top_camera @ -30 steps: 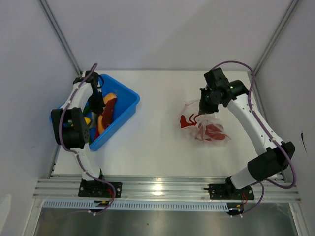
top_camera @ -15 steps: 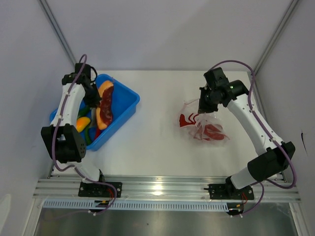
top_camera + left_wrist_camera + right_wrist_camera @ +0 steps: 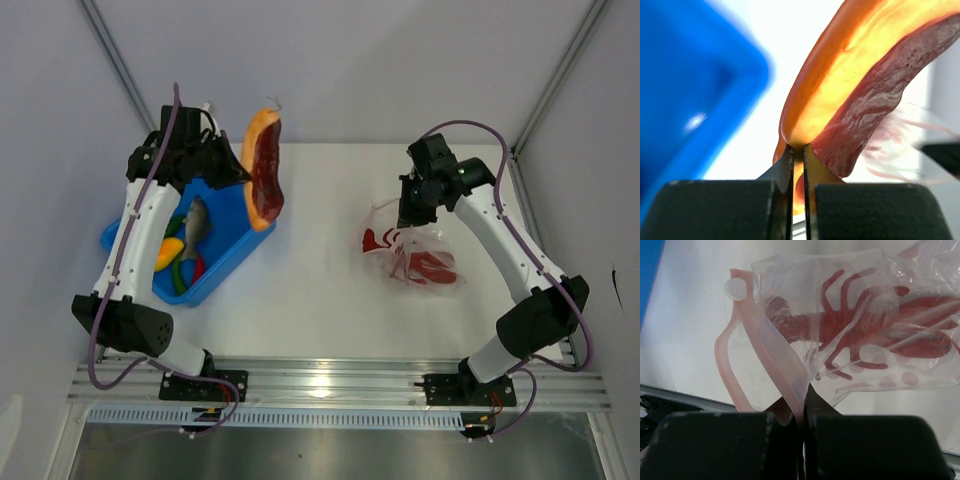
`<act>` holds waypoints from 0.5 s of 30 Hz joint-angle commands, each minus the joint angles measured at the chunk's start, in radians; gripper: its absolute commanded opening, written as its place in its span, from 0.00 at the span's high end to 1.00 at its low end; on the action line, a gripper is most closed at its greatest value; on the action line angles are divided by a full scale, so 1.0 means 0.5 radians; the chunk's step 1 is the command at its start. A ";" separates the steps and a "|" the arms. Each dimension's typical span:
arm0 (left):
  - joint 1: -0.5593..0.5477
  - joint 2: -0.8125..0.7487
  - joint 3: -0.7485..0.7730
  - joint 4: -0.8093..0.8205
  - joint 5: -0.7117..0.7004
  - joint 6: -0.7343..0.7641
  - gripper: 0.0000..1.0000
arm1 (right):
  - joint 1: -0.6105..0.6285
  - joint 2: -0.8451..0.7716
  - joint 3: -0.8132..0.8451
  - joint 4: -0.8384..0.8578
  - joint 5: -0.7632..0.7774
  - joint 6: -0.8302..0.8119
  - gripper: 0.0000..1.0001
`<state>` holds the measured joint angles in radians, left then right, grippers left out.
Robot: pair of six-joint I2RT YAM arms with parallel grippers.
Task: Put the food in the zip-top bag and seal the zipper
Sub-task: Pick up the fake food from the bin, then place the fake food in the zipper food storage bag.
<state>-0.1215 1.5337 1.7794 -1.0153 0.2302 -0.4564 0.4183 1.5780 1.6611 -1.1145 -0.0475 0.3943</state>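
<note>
My left gripper [image 3: 243, 172] is shut on a long orange piece of food with a dark red face [image 3: 265, 168]. It holds the piece in the air over the right edge of the blue bin. In the left wrist view the fingertips of that gripper [image 3: 797, 148] pinch the orange rim of the food piece [image 3: 860, 85]. The zip-top bag [image 3: 422, 258] lies on the table at the right with a red lobster toy [image 3: 865, 332] inside. My right gripper [image 3: 408, 214] is shut on the pink zipper [image 3: 771, 347], whose two strips stand apart, so the mouth is open.
The blue bin [image 3: 222, 262] at the left holds a grey fish [image 3: 196, 224], a yellow-orange piece [image 3: 169, 250] and green and red pieces. A white round tab [image 3: 736, 288] sits at the zipper's end. White table lies between bin and bag.
My left arm has lifted the orange and red piece out of the bin, up and to the right. The right gripper has kept its hold on the zipper and barely shifted.
</note>
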 commanded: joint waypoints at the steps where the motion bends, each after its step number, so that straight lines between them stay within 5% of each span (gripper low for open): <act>1: -0.170 -0.238 -0.088 0.451 0.379 -0.277 0.99 | -0.008 0.010 0.077 0.084 -0.120 0.000 1.00; 7: -0.431 -0.193 0.040 0.442 0.466 -0.339 0.99 | -0.005 0.026 0.154 0.081 -0.114 0.015 1.00; 15: -0.714 0.071 0.294 -0.398 0.417 -0.222 0.99 | 0.013 -0.063 0.047 0.219 0.107 -0.141 1.00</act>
<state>-0.4301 1.5318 1.8797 -1.0142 0.4248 -0.5835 0.4194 1.5959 1.6924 -1.0737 -0.0532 0.3740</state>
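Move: The open mouth of the zip-top bag, where the bread-and-meat in my left hand is bound, lies some 30 cm to that hand's right, about 4 cm back and 11 cm below; the blue bin is about 17 cm left of my left hand, level fore and aft, and 24 cm down. From my right hand the mouth sits about 5 cm left, 2 cm ahead and 4 cm lower, with the lobster inside the bag 5 cm right, 1 cm ahead and 16 cm below. Keeping the bread-and-meat pinched at its side, my left hand swings about 14 cm right, away from the bin and towards the bag's mouth. It draws back some 7 cm along the way, rises 6 or 7 cm, then starts to sink, the wrist turning about 20 degrees clockwise with its left side dipping. My right hand keeps its shut grip on the bag's edge and eases slightly forward. ##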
